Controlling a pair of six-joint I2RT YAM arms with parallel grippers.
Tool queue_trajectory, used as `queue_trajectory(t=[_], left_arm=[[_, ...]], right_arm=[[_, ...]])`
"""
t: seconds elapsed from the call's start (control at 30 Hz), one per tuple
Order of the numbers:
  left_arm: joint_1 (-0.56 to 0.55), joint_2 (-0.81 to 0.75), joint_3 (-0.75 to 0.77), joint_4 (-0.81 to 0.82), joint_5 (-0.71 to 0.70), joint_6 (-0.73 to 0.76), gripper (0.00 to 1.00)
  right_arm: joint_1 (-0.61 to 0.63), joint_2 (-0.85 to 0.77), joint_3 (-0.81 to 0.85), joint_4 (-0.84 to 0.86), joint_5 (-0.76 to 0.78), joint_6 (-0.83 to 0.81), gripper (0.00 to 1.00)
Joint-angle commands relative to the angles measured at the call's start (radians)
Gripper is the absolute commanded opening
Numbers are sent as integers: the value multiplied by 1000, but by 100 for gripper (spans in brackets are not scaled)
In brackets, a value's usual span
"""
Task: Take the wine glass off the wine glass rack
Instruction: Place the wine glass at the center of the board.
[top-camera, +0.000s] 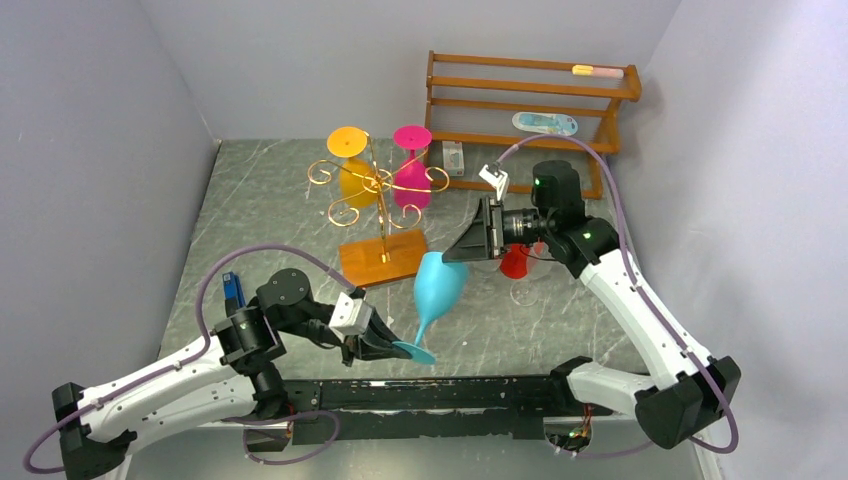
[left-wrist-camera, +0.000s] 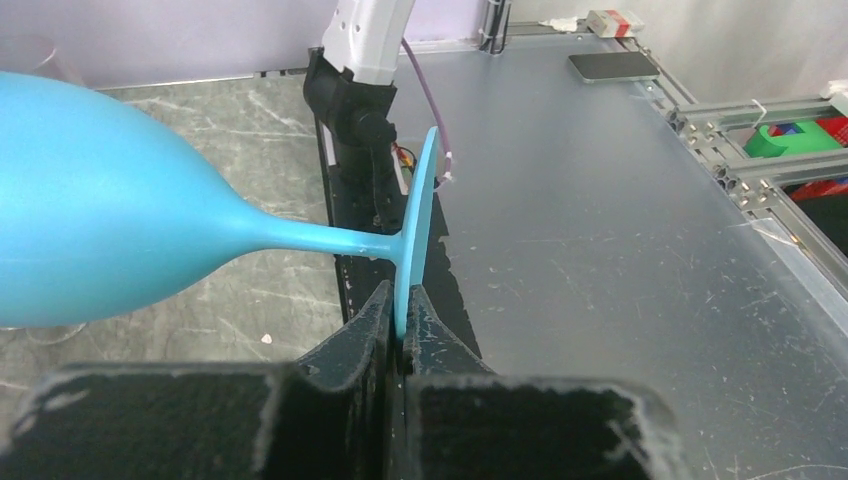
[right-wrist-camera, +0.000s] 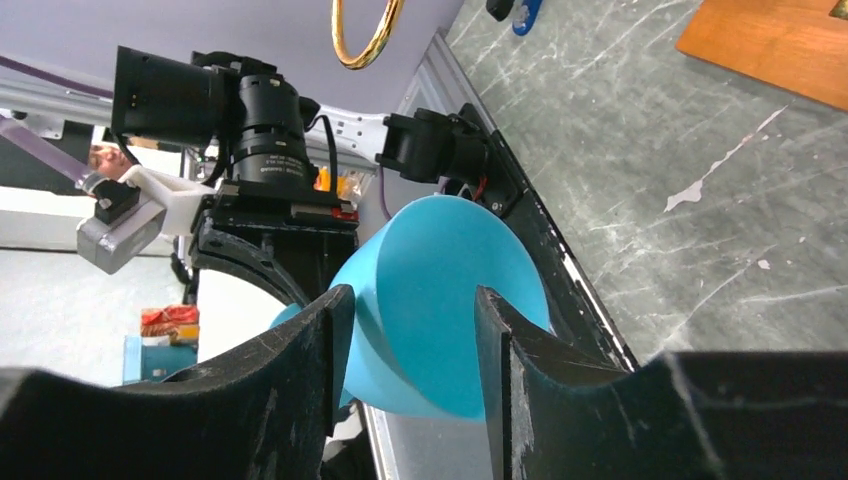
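A blue wine glass (top-camera: 438, 285) hangs tilted in the air in front of the wine glass rack (top-camera: 375, 195), clear of its gold arms. My left gripper (top-camera: 385, 345) is shut on the edge of the glass's flat foot (left-wrist-camera: 415, 230), and the stem runs back and slightly right to the bowl (left-wrist-camera: 100, 220). My right gripper (top-camera: 462, 250) is at the bowl's mouth, jaws apart. The blue rim (right-wrist-camera: 450, 290) sits between its fingertips (right-wrist-camera: 310, 340). A yellow glass (top-camera: 352, 170) and a pink glass (top-camera: 411, 165) hang upside down on the rack.
A red glass (top-camera: 515, 262) is on the table behind my right wrist. A brown slatted shelf (top-camera: 530, 100) holding small items fills the back right. The rack's wooden base (top-camera: 380, 258) lies mid-table. A small blue object (top-camera: 233, 290) sits by my left arm.
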Motion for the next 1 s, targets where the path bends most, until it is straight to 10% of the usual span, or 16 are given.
queue_trajectory(t=[0.0,0.27,0.97], left_arm=[[3,0,16,-8,-28,54,5],[5,17,17,3,-40,76,5],[4,-1,-47,179,-45,-34,5]], right_arm=[[9,-16,6,52,-76,38,51],[15,-100,-59,316,-263,265,48],[33,-111,-43,131,-352,101,33]])
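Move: The left hand already grips the blue wine glass by its foot; the glass's middle lies about 8 cm ahead of it, 6 cm to its right and level. From the right hand, beside the rim, that middle is some 7 cm back, 3 cm left and 4 cm below. Also from the right hand, the red wine glass stands about 9 cm ahead and 17 cm right, the rack's wooden base about 12 cm ahead and 14 cm left, both well below. The left hand stays practically in place and keeps the foot of the blue wine glass pinched, while the right hand, at the bowl's rim, draws back about 6 cm and climbs about 5 cm, the rise coming in the first half, swinging the bowl upward. As it goes, its left-pointing fingers tip up and turn counter-clockwise, some 10 to 15 degrees each way, and close from half open to about a third, ending astride the rim wall with one finger inside the mouth and one outside. ##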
